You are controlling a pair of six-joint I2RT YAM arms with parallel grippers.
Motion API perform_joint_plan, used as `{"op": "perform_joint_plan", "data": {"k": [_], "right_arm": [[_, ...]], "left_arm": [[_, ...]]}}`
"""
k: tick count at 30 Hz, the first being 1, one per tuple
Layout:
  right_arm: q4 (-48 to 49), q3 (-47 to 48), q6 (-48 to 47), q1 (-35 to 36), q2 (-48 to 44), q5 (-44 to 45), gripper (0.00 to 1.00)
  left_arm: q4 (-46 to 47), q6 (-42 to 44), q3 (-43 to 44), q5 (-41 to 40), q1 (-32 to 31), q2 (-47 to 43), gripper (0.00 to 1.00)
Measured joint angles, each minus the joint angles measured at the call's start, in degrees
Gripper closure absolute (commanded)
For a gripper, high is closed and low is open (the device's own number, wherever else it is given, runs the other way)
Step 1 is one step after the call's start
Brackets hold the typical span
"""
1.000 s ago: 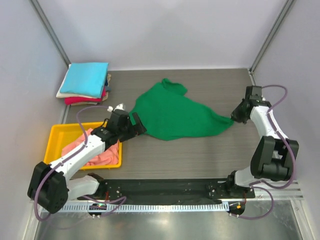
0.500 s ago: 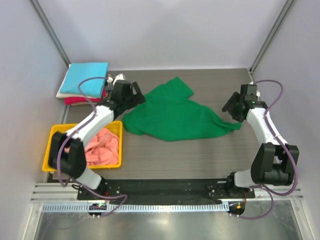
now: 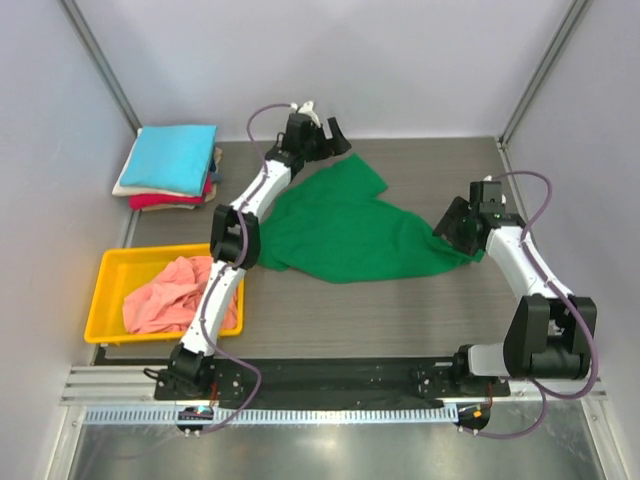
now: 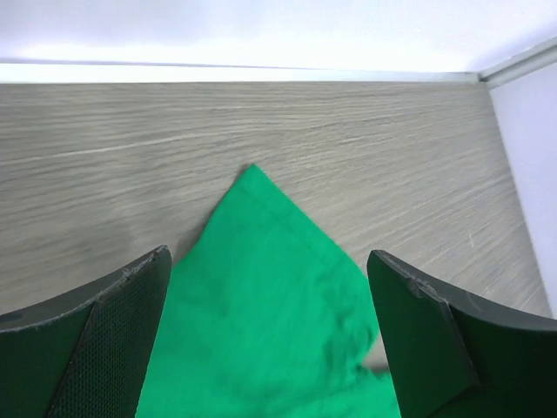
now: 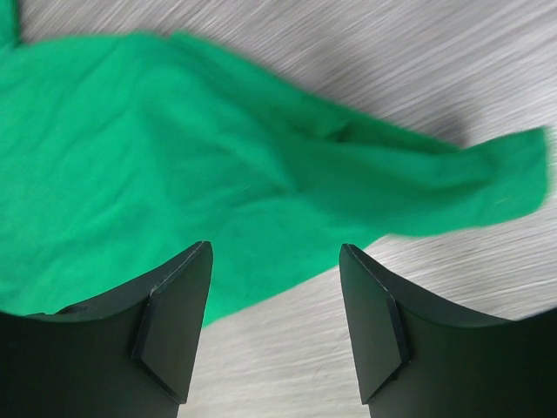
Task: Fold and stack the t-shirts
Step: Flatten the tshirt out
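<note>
A bright green t-shirt lies crumpled and spread out in the middle of the table. My left gripper is stretched to the far edge, just past the shirt's far corner. In the left wrist view that gripper is open, with the green corner lying beneath the gap. My right gripper hovers at the shirt's right end. It is open and empty, above the hem of the green cloth. A salmon-pink t-shirt lies bunched in the tray.
A folded stack sits at the back left, sky-blue on top with cream and red below. The yellow tray stands at the near left. Enclosure walls close in the back and both sides, and the wood-grain table shows in front.
The right gripper opened and let go of the green shirt's right end. The left arm swung from beside the tray out to the far edge, above the shirt's far corner.
</note>
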Motion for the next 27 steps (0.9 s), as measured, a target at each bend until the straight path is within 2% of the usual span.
{"op": "perform_joint_plan", "data": {"k": [2, 6, 12, 21, 22, 24, 25, 27], "right_arm": [[-0.1, -0.6, 0.0, 1.5, -1.7, -0.8, 0.34], [0.0, -1.1, 0.0, 3.4, -4.6, -1.9, 0.34], [0.1, -1.1, -0.1, 3.5, -5.4, -2.2, 0.34], [-0.1, -1.1, -0.3, 3.5, -4.6, -2.2, 0.34], [-0.1, -1.1, -0.3, 3.5, -4.6, -2.2, 0.34], [-0.2, -1.1, -0.3, 3.5, -4.6, -2.2, 0.34], [-0.2, -1.1, -0.3, 3.5, -4.6, -2.2, 0.34], [-0.2, -1.1, -0.3, 3.5, -4.6, -2.1, 0.34]], "left_arm": [[2.9, -1.7, 5.6, 1.9, 0.2, 6.1, 0.06], [8.8, -7.8, 5.7, 3.8, 0.7, 11.9, 0.09], [11.4, -13.4, 6.1, 4.9, 0.9, 12.9, 0.19], [9.3, -17.4, 5.7, 5.0, -1.4, 12.9, 0.39], [9.1, -17.8, 5.7, 5.1, -1.7, 12.9, 0.51], [8.5, -18.7, 5.4, 5.0, -2.4, 12.9, 0.67], [7.9, -19.4, 5.1, 5.0, -2.8, 12.9, 0.83], [6.7, -20.1, 4.6, 5.0, -3.3, 12.9, 0.99]]}}
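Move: The t-shirt's far flap lies about 1 cm back from the left gripper, 7 cm to its right and some 9 cm below. The middle of the t-shirt's body is about 24 cm back and 8 cm right of the left gripper, and the t-shirt's right end roughly 30 cm back and 40 cm right, both also on the table. From the right gripper the far flap lies about 28 cm ahead, 21 cm left and 8 cm below. Drop the open left gripper about 6 cm towards the t-shirt's far flap, easing slightly forward, then draw it right by some 5 cm and back, sinking a little more. Roll its left side down and tip the fingers down, each about 15 degrees, while closing them to pinch the cloth. Shift the open, empty right gripper slightly left and up, then hold it there over the t-shirt's right part. ##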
